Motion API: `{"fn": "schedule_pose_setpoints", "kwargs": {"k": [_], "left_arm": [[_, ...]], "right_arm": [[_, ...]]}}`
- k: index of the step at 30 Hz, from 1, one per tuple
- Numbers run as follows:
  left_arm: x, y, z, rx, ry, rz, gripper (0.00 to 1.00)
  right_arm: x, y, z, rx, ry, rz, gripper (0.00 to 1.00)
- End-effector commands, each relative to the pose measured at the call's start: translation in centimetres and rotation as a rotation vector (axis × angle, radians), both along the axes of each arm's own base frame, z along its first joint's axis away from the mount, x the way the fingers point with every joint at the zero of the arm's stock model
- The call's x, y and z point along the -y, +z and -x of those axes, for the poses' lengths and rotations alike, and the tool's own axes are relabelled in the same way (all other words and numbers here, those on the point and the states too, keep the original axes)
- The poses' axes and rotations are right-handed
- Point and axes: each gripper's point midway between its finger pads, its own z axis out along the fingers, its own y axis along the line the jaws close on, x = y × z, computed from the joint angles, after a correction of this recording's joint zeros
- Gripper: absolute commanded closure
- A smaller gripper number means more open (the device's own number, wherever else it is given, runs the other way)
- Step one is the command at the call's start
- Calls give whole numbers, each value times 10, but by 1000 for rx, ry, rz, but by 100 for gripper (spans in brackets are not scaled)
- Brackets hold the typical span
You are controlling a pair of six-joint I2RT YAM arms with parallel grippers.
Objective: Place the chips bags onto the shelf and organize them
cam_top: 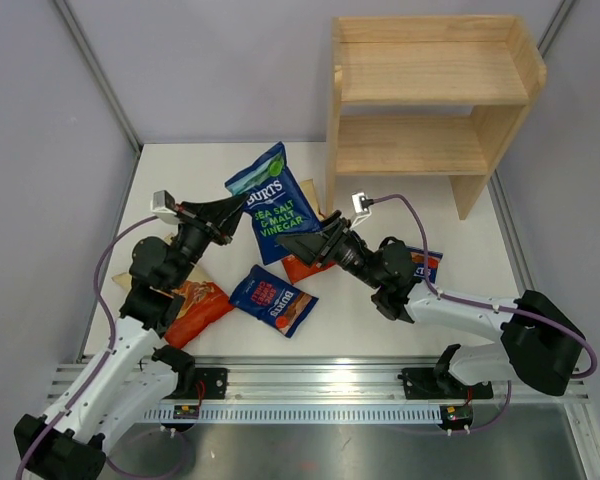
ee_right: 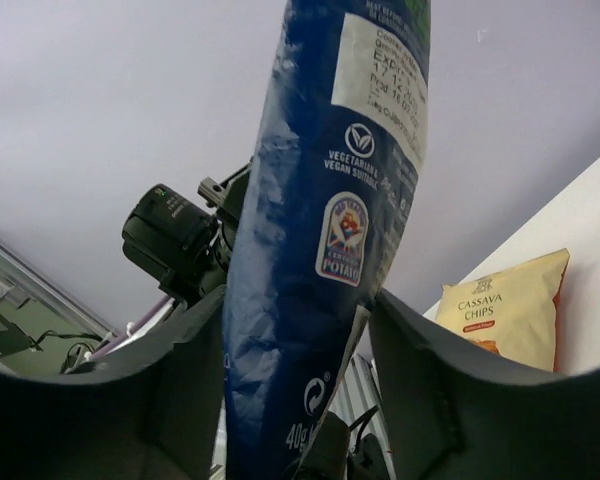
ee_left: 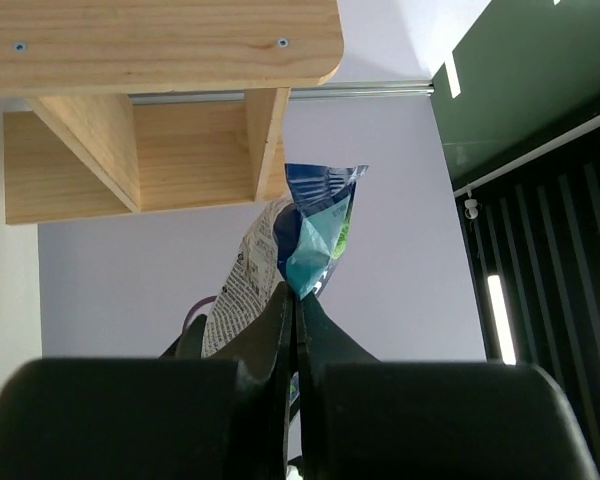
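A dark blue Burts chips bag [cam_top: 275, 205] hangs in the air above the table's middle. My left gripper [cam_top: 240, 210] is shut on its left edge; the left wrist view shows the fingers [ee_left: 297, 295] pinching the crumpled bag [ee_left: 315, 230] under the wooden shelf [ee_left: 160, 40]. My right gripper [cam_top: 288, 240] sits at the bag's lower right. In the right wrist view the bag [ee_right: 330, 250] fills the gap of that gripper [ee_right: 298, 297], touching both fingers. The shelf [cam_top: 430, 90] stands at the back right, both tiers bare.
Another blue Burts bag [cam_top: 273, 298] lies flat near the front. A red-orange bag [cam_top: 192, 305] lies by the left arm, another [cam_top: 302, 267] under my right gripper. A blue bag [cam_top: 427, 263] shows beneath the right arm. A cream cassava chips bag [ee_right: 505, 305] lies on the table.
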Motion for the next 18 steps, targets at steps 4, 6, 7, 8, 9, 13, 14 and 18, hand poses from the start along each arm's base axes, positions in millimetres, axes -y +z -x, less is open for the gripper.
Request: {"fn": "schedule_pose_setpoints", "kwargs": {"k": [4, 6, 7, 8, 9, 13, 14, 18], "left_arm": [[-8, 6, 4, 8, 42, 50, 100], [-10, 7, 6, 13, 53, 40, 100], [-11, 4, 6, 5, 60, 33, 100], [-13, 5, 7, 8, 66, 27, 100], [-14, 8, 8, 25, 76, 13, 100], [-19, 14, 12, 61, 115, -69, 63], [-26, 16, 10, 61, 158, -88, 52], [-52, 16, 15, 70, 304, -255, 15]], "right_arm": [[15, 43, -6, 86, -106, -88, 51], [18, 42, -8, 81, -127, -74, 63], [20, 42, -8, 76, -136, -63, 65], [22, 42, -9, 82, -149, -53, 67], [23, 42, -8, 84, -150, -49, 74], [30, 43, -7, 86, -175, 16, 82], [31, 43, -8, 91, -188, 35, 83], [46, 53, -13, 80, -220, 90, 83]]}}
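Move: Between the hands hangs the sea salt bag. The left fingers are shut on its upper left corner, so its middle lies about 6 cm to their right, 1 cm back and 2 cm lower. From the right hand, whose half-open fingers straddle the lower right edge, its middle is some 4 cm ahead, 3 cm left and 2 cm up. About 33 cm below the right hand lie the cassava bag, 19 cm ahead and 3 cm right, and the flat blue bag, 2 cm ahead and 4 cm left. Closing steadily, the right fingers pinch the lower edge of the sea salt bag while the left hand still holds its corner, sinking a centimetre or so. Only then do the left fingers spring wide and let go, that hand easing about 2 cm left; the right draws the bag roughly 3 cm to the right and slightly up, turning a little clockwise. ##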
